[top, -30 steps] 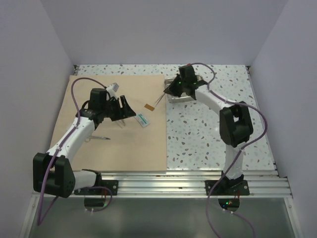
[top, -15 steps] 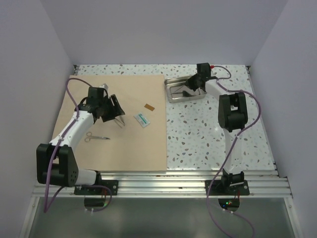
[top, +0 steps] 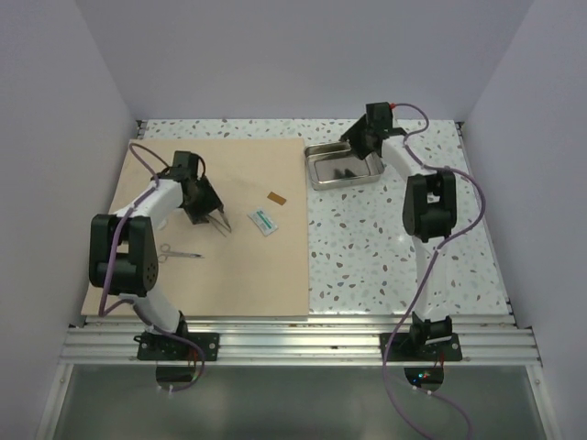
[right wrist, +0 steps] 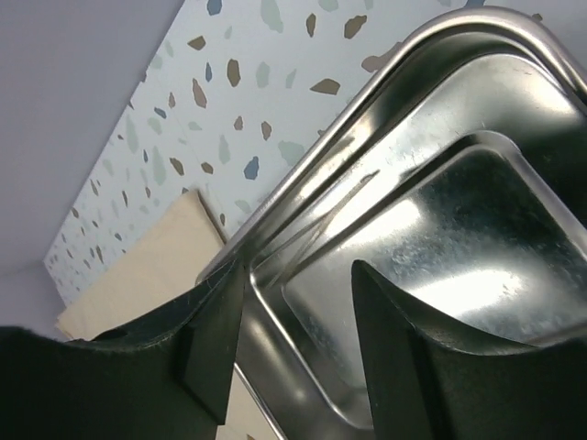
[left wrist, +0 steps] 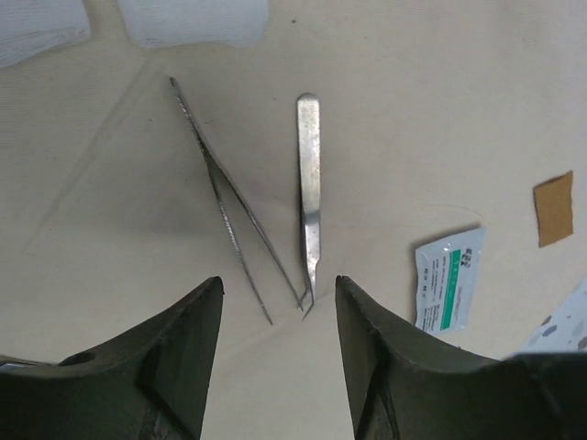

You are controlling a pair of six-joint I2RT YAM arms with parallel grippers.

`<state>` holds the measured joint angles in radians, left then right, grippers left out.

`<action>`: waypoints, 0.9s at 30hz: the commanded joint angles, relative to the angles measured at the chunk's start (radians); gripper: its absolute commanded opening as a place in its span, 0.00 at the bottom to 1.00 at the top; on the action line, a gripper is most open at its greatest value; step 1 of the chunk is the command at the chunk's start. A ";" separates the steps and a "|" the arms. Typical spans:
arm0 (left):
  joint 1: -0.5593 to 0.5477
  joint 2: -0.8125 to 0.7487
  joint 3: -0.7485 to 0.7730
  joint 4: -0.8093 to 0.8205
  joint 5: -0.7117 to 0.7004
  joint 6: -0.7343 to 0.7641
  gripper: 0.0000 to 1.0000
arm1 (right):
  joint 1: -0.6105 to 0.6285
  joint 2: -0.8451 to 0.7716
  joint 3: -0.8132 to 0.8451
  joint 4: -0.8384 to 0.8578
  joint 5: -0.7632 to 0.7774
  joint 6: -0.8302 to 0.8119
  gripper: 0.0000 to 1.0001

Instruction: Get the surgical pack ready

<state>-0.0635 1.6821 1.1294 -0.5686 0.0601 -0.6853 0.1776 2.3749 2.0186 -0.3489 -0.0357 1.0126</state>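
Note:
The tan wrap sheet [top: 229,266] lies flat on the left half of the table. On it, two steel tweezers [left wrist: 310,192] [left wrist: 225,197] lie just ahead of my left gripper [left wrist: 278,293], which hangs open above the sheet [left wrist: 413,110] and holds nothing. In the top view the left gripper [top: 216,223] is near the sheet's middle. The shiny steel tray [top: 344,166] sits right of the sheet and has thin steel tweezers in it. My right gripper [right wrist: 299,268] is open over one end of the tray [right wrist: 431,238], one finger by the rim, the other over the inside.
A white and green packet [top: 265,221] [left wrist: 448,278] and a small brown patch [top: 275,197] [left wrist: 553,209] lie on the sheet right of the left gripper. Small scissors [top: 179,254] lie nearer the front. White gauze [left wrist: 193,18] lies beyond the tweezers. Walls close in the table.
The right arm pulled back from the sheet's edge to the tray's far side, and its gripper opened. The left arm folded in to the left; its jaws narrowed a little.

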 commanded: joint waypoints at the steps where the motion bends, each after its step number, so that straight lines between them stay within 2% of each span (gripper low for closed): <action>1: 0.025 0.037 0.053 -0.056 -0.062 -0.065 0.56 | 0.002 -0.168 -0.003 -0.126 0.013 -0.187 0.54; 5: 0.028 0.112 0.102 -0.080 -0.112 -0.072 0.54 | 0.022 -0.307 -0.104 -0.186 0.000 -0.343 0.54; 10: 0.034 0.186 0.158 -0.103 -0.143 -0.079 0.52 | 0.051 -0.544 -0.351 -0.167 -0.003 -0.404 0.54; 14: 0.039 0.220 0.187 -0.111 -0.158 -0.071 0.45 | 0.069 -0.643 -0.492 -0.170 -0.021 -0.431 0.54; 20: 0.041 0.228 0.175 -0.099 -0.152 -0.066 0.23 | 0.100 -0.704 -0.557 -0.174 -0.021 -0.450 0.54; 21: 0.041 0.225 0.171 -0.096 -0.141 -0.066 0.14 | 0.105 -0.700 -0.551 -0.180 -0.021 -0.453 0.54; 23: 0.042 0.214 0.168 -0.096 -0.132 -0.069 0.02 | 0.129 -0.686 -0.520 -0.193 -0.030 -0.460 0.54; 26: 0.041 0.164 0.173 -0.117 -0.121 -0.050 0.00 | 0.169 -0.654 -0.483 -0.197 -0.081 -0.479 0.54; 27: 0.041 0.140 0.173 -0.120 -0.106 -0.036 0.00 | 0.180 -0.640 -0.475 -0.193 -0.139 -0.480 0.54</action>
<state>-0.0330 1.8992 1.2793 -0.6701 -0.0612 -0.7403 0.3157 1.7096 1.4822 -0.5423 -0.0723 0.5732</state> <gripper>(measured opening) 0.020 0.538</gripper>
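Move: The open left fingers hang some 4 cm over the splayed tweezers on the mat, whose middle is about 1 cm ahead and 2 cm to the left. The scalpel lies roughly 4 cm ahead and 2 cm right, the gauze pad 7 cm ahead and 8 cm left, and the printed packet 2 cm ahead and 13 cm right, all equally low. From the right hand, out over the tray, the same tweezers are some 24 cm back, 34 cm left and 7 cm lower. The left hand sinks about 4 cm while shifting some 3 cm left and a little forward, tilting slightly, then stops and shuts its fingers on the tweezers just on the closed-end side of their middle, pinching the two legs together. Meanwhile the empty right hand backs out from over the far side of the tray, about 19 cm towards its base, climbing some 11 cm before easing down a little, turning about 25 degrees counter-clockwise with its fingers still open. ##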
